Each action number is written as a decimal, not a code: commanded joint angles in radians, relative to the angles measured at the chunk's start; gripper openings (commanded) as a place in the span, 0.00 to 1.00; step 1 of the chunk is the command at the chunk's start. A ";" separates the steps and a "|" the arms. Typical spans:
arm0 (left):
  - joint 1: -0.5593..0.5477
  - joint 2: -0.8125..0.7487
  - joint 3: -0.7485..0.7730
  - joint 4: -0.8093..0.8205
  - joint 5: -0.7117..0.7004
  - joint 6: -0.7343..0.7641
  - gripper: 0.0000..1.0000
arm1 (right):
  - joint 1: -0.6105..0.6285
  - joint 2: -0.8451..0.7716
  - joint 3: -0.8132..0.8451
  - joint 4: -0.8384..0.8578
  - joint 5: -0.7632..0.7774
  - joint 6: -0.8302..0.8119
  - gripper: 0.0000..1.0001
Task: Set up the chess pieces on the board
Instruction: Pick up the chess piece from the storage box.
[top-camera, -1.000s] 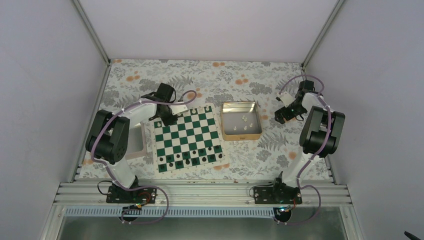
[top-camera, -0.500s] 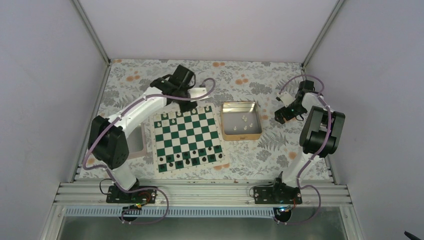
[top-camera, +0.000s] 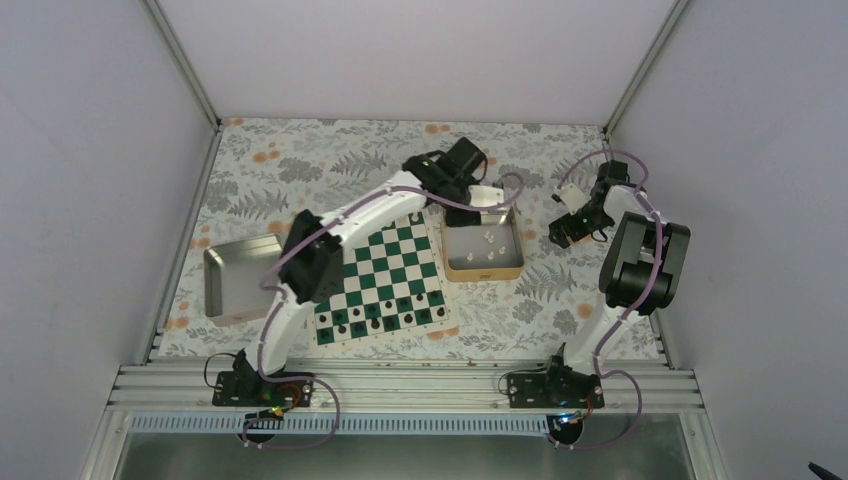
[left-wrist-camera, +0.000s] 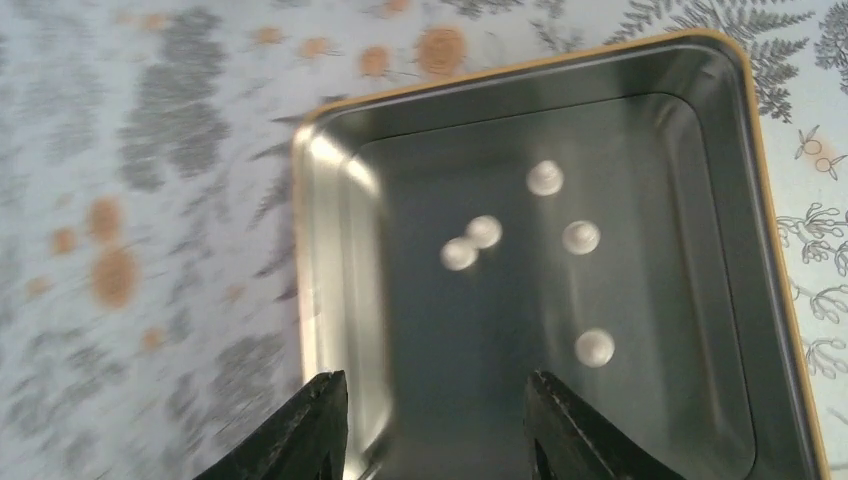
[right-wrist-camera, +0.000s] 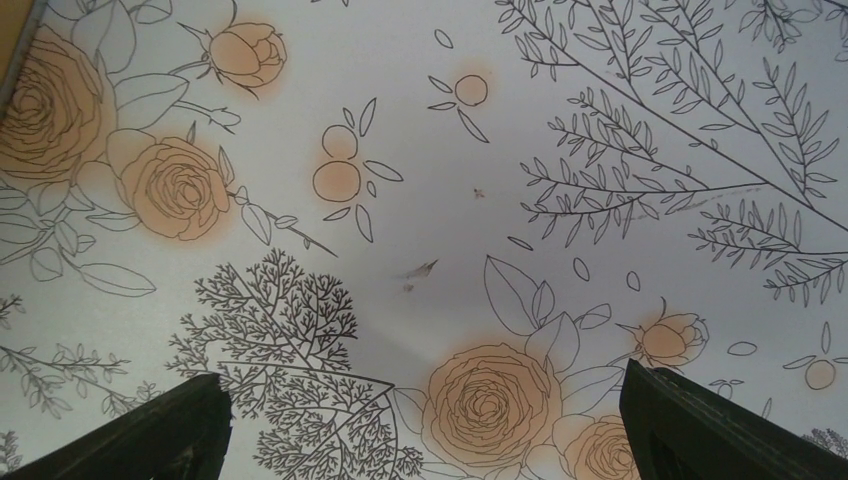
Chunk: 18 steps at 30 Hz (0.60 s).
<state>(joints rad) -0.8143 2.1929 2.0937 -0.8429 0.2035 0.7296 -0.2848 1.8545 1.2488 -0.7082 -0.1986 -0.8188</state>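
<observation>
The green-and-white board (top-camera: 385, 270) lies at the table's middle, and my left arm crosses its far rows. Dark pieces (top-camera: 372, 318) fill its near rows. Several white chess pieces (top-camera: 488, 238) lie loose in the tan tin (top-camera: 483, 274) to the right of the board. From the left wrist they show as pale round tops (left-wrist-camera: 580, 238) on the tin's shiny floor. My left gripper (left-wrist-camera: 435, 410) hangs open above the tin's inside, by its wall (left-wrist-camera: 305, 230), with nothing between the fingers. My right gripper (top-camera: 565, 232) is open and empty above the floral cloth (right-wrist-camera: 430, 200), right of the tin.
A grey tray (top-camera: 215, 290) sits left of the board. The enclosure's walls close in the table on the left, right and far sides. The right arm's elbow (top-camera: 645, 262) stands folded near the right wall.
My left arm has swung right from the board's far left corner to above the tin. Its jaws have opened wider. The grey tray is uncovered. The right arm has not moved.
</observation>
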 joint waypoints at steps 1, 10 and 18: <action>-0.037 0.136 0.169 -0.119 0.072 0.034 0.45 | -0.012 -0.007 0.006 -0.005 -0.023 -0.011 1.00; -0.060 0.244 0.222 -0.146 0.062 0.057 0.44 | -0.011 0.017 0.005 -0.001 -0.017 -0.014 1.00; -0.062 0.202 0.114 -0.163 0.079 0.083 0.43 | -0.012 0.025 0.005 -0.004 -0.014 -0.013 1.00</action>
<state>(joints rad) -0.8719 2.4321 2.2467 -0.9764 0.2493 0.7822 -0.2848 1.8565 1.2488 -0.7109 -0.2001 -0.8215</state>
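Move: The nearest white chess piece in the storage box lies about 5 cm back and 4 cm to the right of the left hand, some 14 cm below. From that piece, a second one stands about 5 cm to the right and 1 cm farther out, a third some 8 cm right and 1 cm farther, and a close pair about 4 cm right and 5 cm farther out. From the idle right hand, the nearest piece is roughly 27 cm left and 5 cm back. Down into the box area the left hand sinks about 9 cm, drawing back some 3 cm and swinging right before easing about 1 cm left again, towards the nearest chess piece. It drops fast, nearly pauses, then sinks on, while the wrist tilts the fingers some 15 degrees, steeper down. The fingers stay part open and touch no piece. ##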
